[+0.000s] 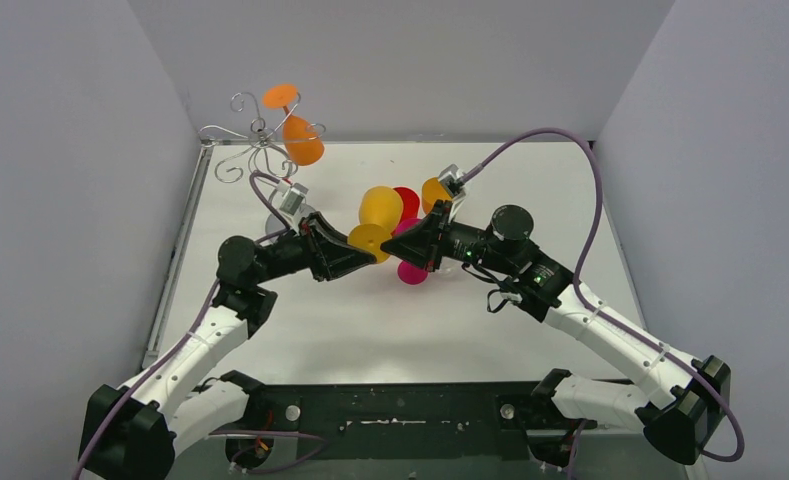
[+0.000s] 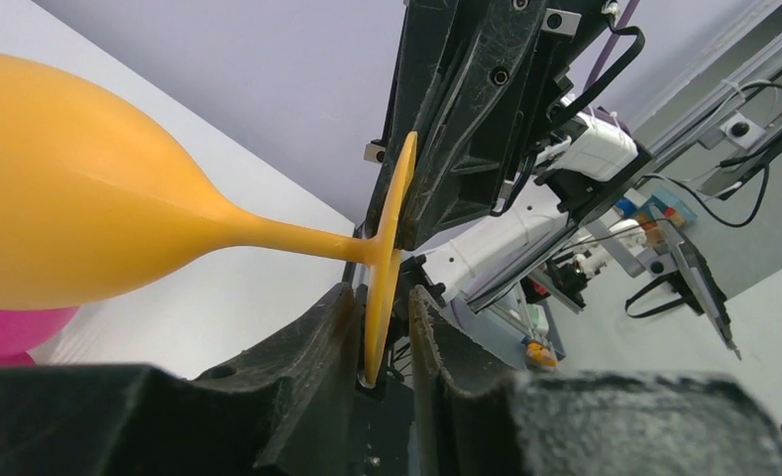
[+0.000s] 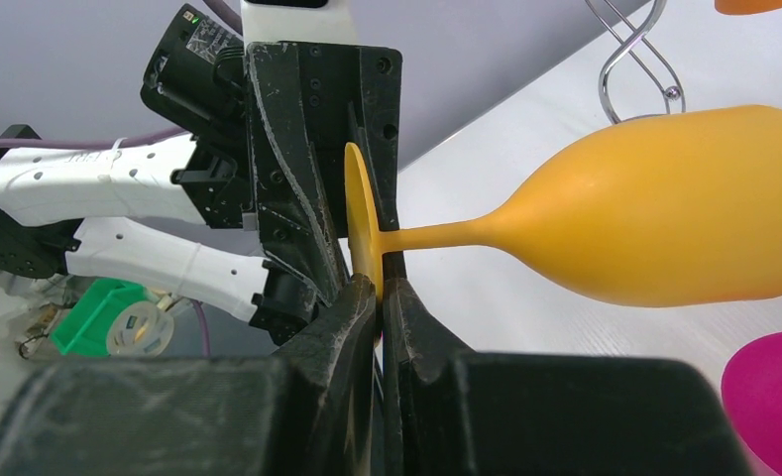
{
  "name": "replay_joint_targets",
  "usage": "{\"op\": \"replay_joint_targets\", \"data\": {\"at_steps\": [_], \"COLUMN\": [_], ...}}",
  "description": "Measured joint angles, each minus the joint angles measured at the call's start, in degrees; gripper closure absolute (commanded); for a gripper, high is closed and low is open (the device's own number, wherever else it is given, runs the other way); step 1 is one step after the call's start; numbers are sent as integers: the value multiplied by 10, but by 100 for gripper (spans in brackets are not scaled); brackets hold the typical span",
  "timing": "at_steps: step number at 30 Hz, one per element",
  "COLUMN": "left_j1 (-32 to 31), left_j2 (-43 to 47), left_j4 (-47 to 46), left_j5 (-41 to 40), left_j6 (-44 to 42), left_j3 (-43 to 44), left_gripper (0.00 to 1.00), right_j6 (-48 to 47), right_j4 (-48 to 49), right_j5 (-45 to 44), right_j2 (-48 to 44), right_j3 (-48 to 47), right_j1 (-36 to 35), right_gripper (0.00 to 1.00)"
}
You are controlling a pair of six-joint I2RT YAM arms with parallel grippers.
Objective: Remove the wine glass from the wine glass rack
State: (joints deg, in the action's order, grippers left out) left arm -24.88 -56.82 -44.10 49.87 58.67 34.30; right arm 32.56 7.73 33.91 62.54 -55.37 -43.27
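Observation:
A yellow-orange wine glass (image 1: pixel 380 207) hangs sideways above the middle of the table, between my two grippers. My right gripper (image 1: pixel 402 240) is shut on the edge of its round foot, and the right wrist view shows that gripper (image 3: pixel 380 283) pinching the disc while the bowl (image 3: pixel 684 208) points away. My left gripper (image 2: pixel 382 297) straddles the same foot from the other side, with a narrow gap still showing at one finger. The wine glass rack (image 1: pixel 255 150) stands at the far left corner, with another orange glass (image 1: pixel 302 138) hanging from its scroll arms.
A red glass (image 1: pixel 407 203), a pink glass (image 1: pixel 412 265) and an orange glass (image 1: pixel 435 192) crowd around the held glass. The pink bowl (image 3: pixel 773 397) lies just below it. The rack's twisted stem (image 3: pixel 629 64) shows behind. Grey walls close in the table's left, back and right.

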Motion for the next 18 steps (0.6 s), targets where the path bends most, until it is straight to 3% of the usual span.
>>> {"op": "replay_joint_targets", "data": {"at_steps": [3, 5, 9, 13, 18], "left_j1": [-3, -5, -8, -13, -22], "left_j2": [0, 0, 0, 0, 10], "left_j4": [1, 2, 0, -4, 6], "left_j5": [-1, -2, -6, -9, -10], "left_j6": [-6, -9, -10, -12, -36], "left_j3": [0, 0, 0, -7, -23], "left_gripper": [88, 99, 100, 100, 100], "right_j6": [3, 4, 9, 12, 10], "right_j4": [0, 3, 6, 7, -3], "right_j5": [0, 2, 6, 6, 5], "right_j2": [0, 0, 0, 0, 0], "right_j3": [0, 0, 0, 0, 0], "right_j1": [0, 0, 0, 0, 4], "right_gripper": [100, 100, 86, 81, 67]}}
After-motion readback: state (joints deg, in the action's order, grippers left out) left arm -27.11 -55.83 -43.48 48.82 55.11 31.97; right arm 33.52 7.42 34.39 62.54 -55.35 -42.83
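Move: The right hand holds the yellow wine glass by its foot, whose centre is about 2 cm to that hand's left. From the left hand, that centre is some 2 cm ahead, 1 cm right and 2 cm above; its lower rim lies between the open fingers. The magenta glass stands about 15 cm ahead of the left hand, 7 cm right and 20 cm below, the red glass 7 cm beyond the magenta one. Left fingers pinch the foot's lower rim; right fingers open about a quarter; left then eases 1.5 cm down. ##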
